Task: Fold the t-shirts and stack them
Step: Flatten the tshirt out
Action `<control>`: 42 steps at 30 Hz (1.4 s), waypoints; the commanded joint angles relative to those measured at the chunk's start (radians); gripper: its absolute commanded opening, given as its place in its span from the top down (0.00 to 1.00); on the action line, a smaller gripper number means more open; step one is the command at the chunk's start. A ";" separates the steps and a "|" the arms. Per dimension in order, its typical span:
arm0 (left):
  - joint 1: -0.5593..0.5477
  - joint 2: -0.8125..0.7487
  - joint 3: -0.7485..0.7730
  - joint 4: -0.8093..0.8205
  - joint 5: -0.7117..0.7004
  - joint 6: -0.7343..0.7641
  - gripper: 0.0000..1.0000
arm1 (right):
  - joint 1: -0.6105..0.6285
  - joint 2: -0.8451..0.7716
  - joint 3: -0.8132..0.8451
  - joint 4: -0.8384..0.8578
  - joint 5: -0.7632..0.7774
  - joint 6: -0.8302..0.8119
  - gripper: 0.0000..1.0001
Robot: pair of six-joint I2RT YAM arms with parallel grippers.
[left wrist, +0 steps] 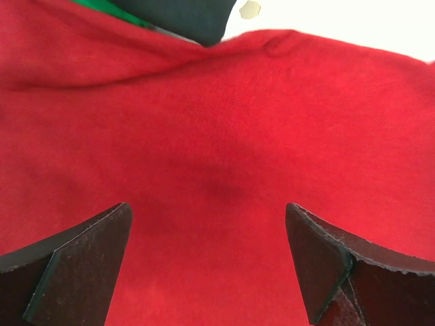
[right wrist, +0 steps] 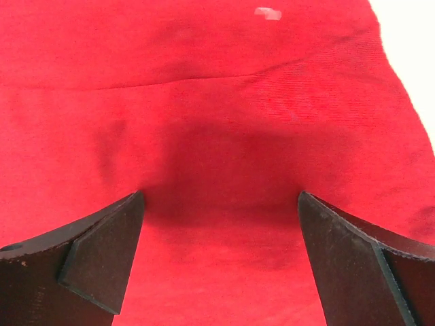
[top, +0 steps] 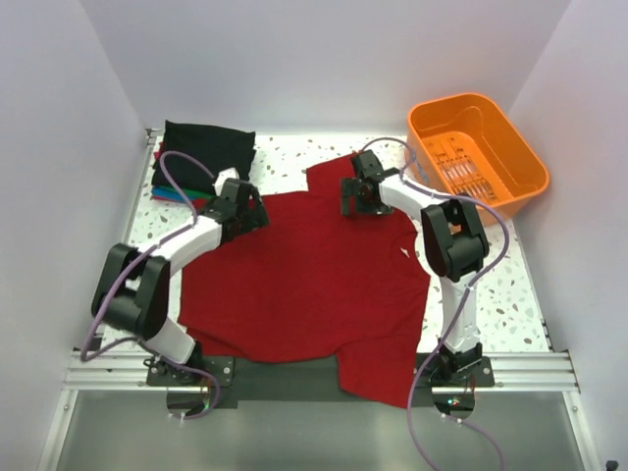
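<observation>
A dark red t-shirt [top: 304, 280] lies spread flat across the table, one sleeve hanging over the near edge. My left gripper [top: 242, 208] is open, low over the shirt's far left part [left wrist: 217, 136], jaws wide with only cloth between them. My right gripper [top: 358, 193] is open too, pressing down by the far sleeve [right wrist: 217, 156]. A pile of folded t-shirts [top: 201, 157], black on top with teal and blue edges below, sits at the far left; its black corner [left wrist: 183, 17] shows in the left wrist view.
An orange plastic basket [top: 491, 162] stands at the far right, partly past the table's edge. White walls close in the left, back and right sides. Speckled tabletop [top: 294, 157] shows between the pile and the sleeve.
</observation>
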 commanded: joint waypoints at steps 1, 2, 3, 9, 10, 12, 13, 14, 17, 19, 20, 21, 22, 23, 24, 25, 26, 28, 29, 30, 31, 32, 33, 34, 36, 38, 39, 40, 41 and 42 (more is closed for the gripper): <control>-0.001 0.086 0.076 0.085 0.017 0.034 0.00 | -0.051 0.014 0.030 -0.026 0.072 0.022 0.01; -0.001 0.108 0.108 0.088 0.012 0.038 0.00 | -0.062 0.020 0.028 -0.031 0.068 0.022 0.01; -0.001 0.154 0.127 0.088 0.010 0.043 0.00 | -0.075 0.025 0.026 -0.041 0.072 0.025 0.01; -0.001 0.359 0.317 0.030 0.024 0.074 0.00 | -0.157 0.049 0.011 -0.066 0.108 0.017 0.01; -0.001 0.379 0.334 0.031 0.027 0.077 0.00 | -0.173 0.052 0.019 -0.065 0.105 0.011 0.01; -0.001 0.450 0.395 0.031 0.037 0.092 0.00 | -0.188 0.063 0.028 -0.057 0.097 0.009 0.01; -0.001 0.476 0.419 0.025 0.038 0.097 0.00 | -0.202 0.069 0.046 -0.052 0.089 0.005 0.01; -0.001 0.499 0.474 0.019 0.035 0.107 0.00 | -0.207 0.075 0.060 -0.049 0.086 0.000 0.01; 0.000 0.600 0.589 -0.027 0.020 0.127 0.00 | -0.216 0.120 0.138 -0.063 0.100 -0.023 0.01; 0.002 0.657 0.637 -0.036 0.018 0.140 0.00 | -0.222 0.161 0.205 -0.087 0.105 -0.040 0.01; 0.003 0.674 0.682 -0.044 0.017 0.144 0.00 | -0.223 0.172 0.224 -0.088 0.103 -0.046 0.01; 0.008 0.700 0.702 -0.058 0.015 0.149 0.00 | -0.225 0.184 0.244 -0.095 0.102 -0.053 0.01; 0.009 0.709 0.717 -0.061 0.011 0.152 0.00 | -0.227 0.209 0.282 -0.101 0.100 -0.063 0.01; 0.011 0.715 0.740 -0.062 0.003 0.158 0.00 | -0.227 0.218 0.298 -0.106 0.102 -0.069 0.01; 0.016 0.728 0.749 -0.064 0.001 0.164 0.00 | -0.227 0.227 0.313 -0.115 0.102 -0.072 0.01; 0.019 0.731 0.759 -0.070 0.006 0.167 0.00 | -0.227 0.232 0.333 -0.118 0.097 -0.076 0.01; 0.020 0.731 0.771 -0.079 0.007 0.169 0.00 | -0.227 0.230 0.338 -0.123 0.088 -0.078 0.01; 0.020 0.706 0.762 -0.087 0.017 0.175 0.00 | -0.227 0.198 0.332 -0.108 0.079 -0.092 0.01; 0.020 0.690 0.737 -0.082 0.032 0.180 0.00 | -0.225 0.183 0.327 -0.101 0.054 -0.098 0.01; 0.019 0.645 0.721 -0.067 0.041 0.183 0.00 | -0.219 0.166 0.323 -0.098 0.047 -0.101 0.01; 0.019 0.618 0.708 -0.066 0.049 0.186 0.00 | -0.213 0.143 0.315 -0.098 0.040 -0.113 0.01; 0.017 0.563 0.687 -0.066 0.058 0.189 0.00 | -0.205 0.099 0.310 -0.098 0.034 -0.121 0.01; 0.016 0.533 0.679 -0.078 0.061 0.187 0.00 | -0.185 0.070 0.303 -0.100 0.034 -0.129 0.01; 0.013 0.501 0.670 -0.088 0.066 0.189 0.00 | -0.173 0.043 0.283 -0.098 0.034 -0.144 0.01; -0.003 0.395 0.636 -0.128 0.069 0.186 0.00 | -0.132 -0.047 0.258 -0.103 0.048 -0.149 0.01; -0.036 0.275 0.584 -0.177 0.000 0.167 0.00 | -0.099 -0.116 0.192 -0.101 0.068 -0.141 0.01; -0.049 0.230 0.555 -0.231 -0.028 0.155 0.00 | -0.066 -0.186 0.165 -0.092 0.079 -0.132 0.01; -0.059 0.184 0.520 -0.254 -0.052 0.123 0.00 | -0.050 -0.229 0.099 -0.088 0.082 -0.120 0.01; -0.070 0.086 0.437 -0.280 -0.078 0.100 0.00 | -0.032 -0.266 0.062 -0.081 0.086 -0.109 0.01; -0.072 0.035 0.382 -0.315 -0.082 0.077 0.00 | 0.003 -0.346 0.022 -0.068 0.089 -0.098 0.01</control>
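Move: The red t-shirt lies spread beneath both open hands, its middle about 13 cm back and 15 cm right of the left hand, some 5 cm below it. The stack of folded shirts sits about 11 cm ahead and 7 cm left of that hand. From the right hand, already down at the cloth, the shirt's middle is some 19 cm back and 16 cm left, the far sleeve about 3 cm ahead and 8 cm left, and the orange bin roughly 5 cm ahead and 22 cm right. Sinking about 5 cm to the cloth, the left hand sweeps some 16 cm forward and a little right past the stack's near corner, dragging the shirt. The right hand, keeping low, slides about 10 cm right, then 9 cm forward. Both then lift off and draw back, the right also leftward, fingers wide open throughout. ##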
